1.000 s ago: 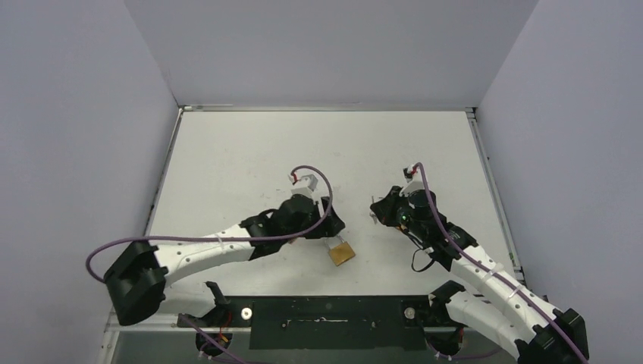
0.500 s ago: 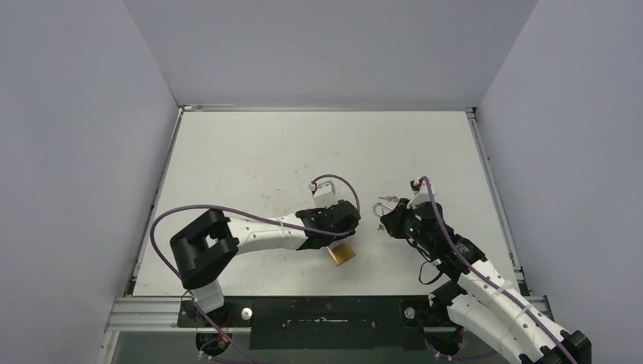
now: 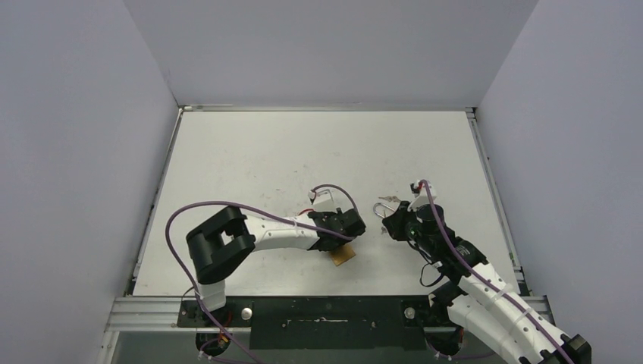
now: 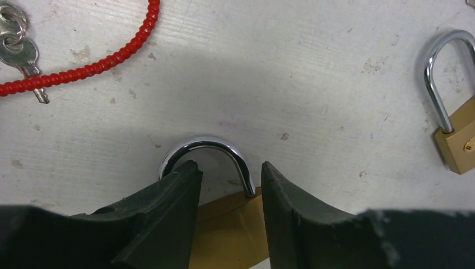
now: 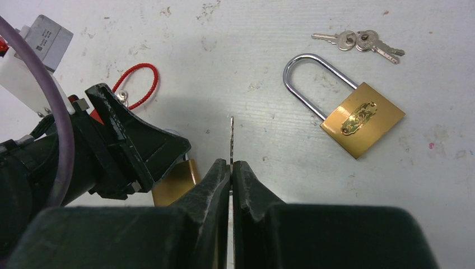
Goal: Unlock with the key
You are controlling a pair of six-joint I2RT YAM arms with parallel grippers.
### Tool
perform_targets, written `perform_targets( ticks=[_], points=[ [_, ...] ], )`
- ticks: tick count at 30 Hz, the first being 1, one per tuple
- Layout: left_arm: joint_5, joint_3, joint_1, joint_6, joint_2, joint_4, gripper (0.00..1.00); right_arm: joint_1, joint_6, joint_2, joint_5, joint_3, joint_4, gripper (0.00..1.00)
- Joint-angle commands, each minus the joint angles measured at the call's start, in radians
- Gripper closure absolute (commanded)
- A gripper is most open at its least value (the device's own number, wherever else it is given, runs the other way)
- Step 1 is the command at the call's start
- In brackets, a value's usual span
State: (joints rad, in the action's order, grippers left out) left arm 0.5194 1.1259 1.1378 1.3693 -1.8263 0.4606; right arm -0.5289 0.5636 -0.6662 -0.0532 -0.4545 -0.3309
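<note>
A brass padlock [image 4: 224, 224] with a short chrome shackle [image 4: 207, 144] lies on the white table just in front of my left arm. My left gripper [image 4: 227, 168] is part open around its brass body, one finger on each side, and the left finger hides one leg of the shackle. From above, the padlock [image 3: 343, 255] shows just below the left gripper [image 3: 350, 227]. My right gripper [image 5: 231, 163] is shut on a small key [image 5: 231, 140]. The blade sticks out ahead of the fingertips, edge-on, a short way right of the padlock [image 5: 176, 179].
A second brass padlock [image 5: 363, 119] with a long shackle lies flat to the right, with a pair of loose keys [image 5: 358, 42] beyond it. A red coiled cord [image 4: 84, 70] with a key [image 4: 19, 53] lies left of the left gripper. Grey walls enclose the table.
The left gripper came down onto the padlock and its jaws closed in on the brass body. The right gripper, still holding the key, shifted slightly nearer.
</note>
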Motion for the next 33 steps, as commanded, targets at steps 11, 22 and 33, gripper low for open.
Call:
perform_targets(
  ticks=[11, 22, 33],
  points=[
    [0.125, 0.223, -0.063, -0.059, -0.221, 0.223, 0.62, 0.009, -0.013, -0.049, 0.01, -0.019, 0.077, 1.0],
    [-0.054, 0.22, -0.127, -0.253, -0.275, 0.117, 0.66, 0.009, 0.047, 0.015, 0.151, -0.01, 0.031, 1.0],
    [-0.124, 0.204, -0.143, -0.251, -0.302, 0.106, 1.0, 0.01, 0.105, 0.126, 0.283, -0.011, -0.04, 1.0]
  ],
)
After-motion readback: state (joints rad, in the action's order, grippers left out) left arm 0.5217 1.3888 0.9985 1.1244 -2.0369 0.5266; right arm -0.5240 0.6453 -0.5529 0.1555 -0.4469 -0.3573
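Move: The brass padlock's body is close to the left gripper, about 3 cm back, 1 cm to its left and 1 cm lower, with its shackle at the open fingertips. From the left gripper the red cable lock is some 10 cm left and 4 cm ahead, the long-shackle padlock about 14 cm right and 6 cm ahead. From the key-holding right gripper, the brass padlock is roughly 10 cm left, 4 cm back and 11 cm below. Bring the left gripper forward about 7 cm, low over the table, sinking only slightly and rolling its left side up some 10 degrees, then close the fingers late to pinch the right-hand side of the brass padlock's shackle. Keep the key gripped in the right hand; dip it a little, then draw it about 3 cm right and up, away from the padlock, turning clockwise. ##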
